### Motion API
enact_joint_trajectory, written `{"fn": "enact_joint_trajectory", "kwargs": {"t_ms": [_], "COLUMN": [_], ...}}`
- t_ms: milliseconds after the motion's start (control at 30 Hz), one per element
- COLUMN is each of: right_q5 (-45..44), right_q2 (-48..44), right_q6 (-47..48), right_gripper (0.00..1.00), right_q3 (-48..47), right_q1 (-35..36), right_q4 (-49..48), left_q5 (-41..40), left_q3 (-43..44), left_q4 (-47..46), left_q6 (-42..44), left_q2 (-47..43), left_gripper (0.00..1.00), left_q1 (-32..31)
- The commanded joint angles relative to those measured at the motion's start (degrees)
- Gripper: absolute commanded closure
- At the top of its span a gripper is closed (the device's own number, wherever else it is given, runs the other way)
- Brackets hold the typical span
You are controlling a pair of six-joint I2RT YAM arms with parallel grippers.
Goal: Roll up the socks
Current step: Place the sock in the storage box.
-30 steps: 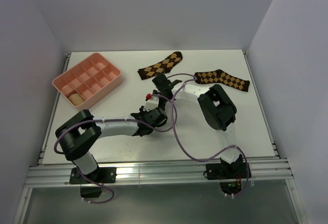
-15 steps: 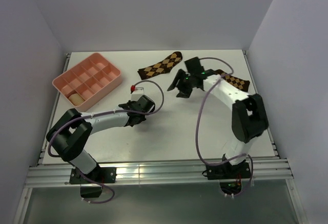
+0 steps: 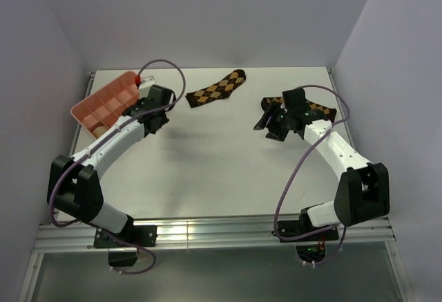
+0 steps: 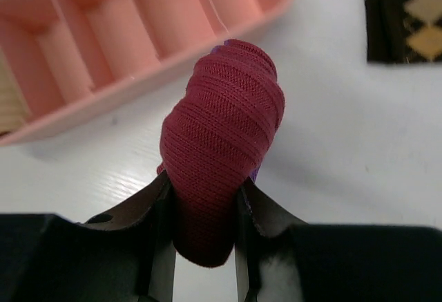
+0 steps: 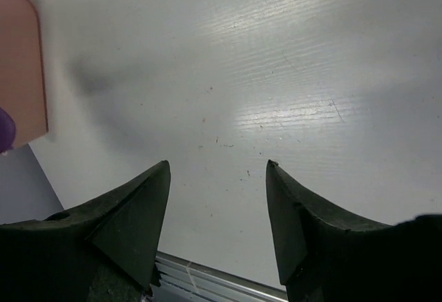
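My left gripper (image 4: 204, 184) is shut on a rolled crimson sock (image 4: 221, 136); a sliver of purple shows at the roll's right side. The roll hangs just in front of the pink tray (image 4: 138, 32). A tan roll (image 4: 8, 101) lies in a tray compartment at the left edge, and it also shows in the top view (image 3: 101, 133). In the top view the left gripper (image 3: 153, 108) sits at the tray's right end. My right gripper (image 3: 271, 124) hovers over the right half of the table, open (image 5: 217, 164), with only bare tabletop between its fingers.
The pink divided tray (image 3: 103, 101) stands at the back left. One dark brown argyle sock (image 3: 217, 88) lies flat at the back centre. Another argyle sock (image 3: 323, 112) lies behind the right arm, partly hidden. Purple cables loop above both arms.
My left arm swung from the table's middle to the tray, carrying the crimson roll. My right arm let go, opened, and drew back to the right.
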State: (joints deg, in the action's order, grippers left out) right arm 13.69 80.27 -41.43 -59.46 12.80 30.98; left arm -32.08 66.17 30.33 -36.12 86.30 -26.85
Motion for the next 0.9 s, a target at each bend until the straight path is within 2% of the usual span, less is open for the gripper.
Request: {"fn": "enact_joint_trajectory", "kwargs": {"t_ms": [0,133,333,533,867], "right_q5": [1.07,3.44,6.08,8.72,9.6], "right_q2": [-3.36,-4.77,-5.47,-5.39,-6.26], "right_q6": [3.46,4.08,4.34,4.08,4.34], "right_gripper": [0.36,0.36,0.37,0.37,0.38], "right_q3": [0.92,2.51,3.82,5.23,6.64], "right_q1": [-1.11,-1.37,-1.72,-2.07,-2.34], "right_q4": [-1.1,-1.71,-2.59,-4.0,-4.35], "left_q5": [-4.39,-7.12,-4.59,-0.63,1.75], "left_q3": [4.75,6.69,9.06,8.89,10.29], "left_q4": [3.6,4.39,5.1,0.62,-1.76], "left_q6": [4.21,5.18,4.04,3.77,1.49], "left_q2": [-1.75,-1.05,2.28,5.36,11.87], "left_gripper": [0.99,0.99,0.99,0.99,0.99], "left_q1": [5.04,13.64,23.93,26.67,30.19]}}
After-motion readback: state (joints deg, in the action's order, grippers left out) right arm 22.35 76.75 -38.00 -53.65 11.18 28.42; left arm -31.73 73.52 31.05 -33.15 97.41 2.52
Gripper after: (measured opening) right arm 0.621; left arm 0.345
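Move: The left hand holds the rolled dark-red sock; its empty compartment in the storage box lies about 20 cm left, 5 cm ahead and 12 cm below. The rolled beige sock sits one cell over, about 24 cm left and level with the hand; the left-hand argyle sock lies roughly 22 cm ahead and 22 cm right. From the idle right hand the compartment is some 66 cm left and 9 cm ahead. The left hand carries the sock about 20 cm left over the box, turning counter-clockwise, then sinks 5 cm. ##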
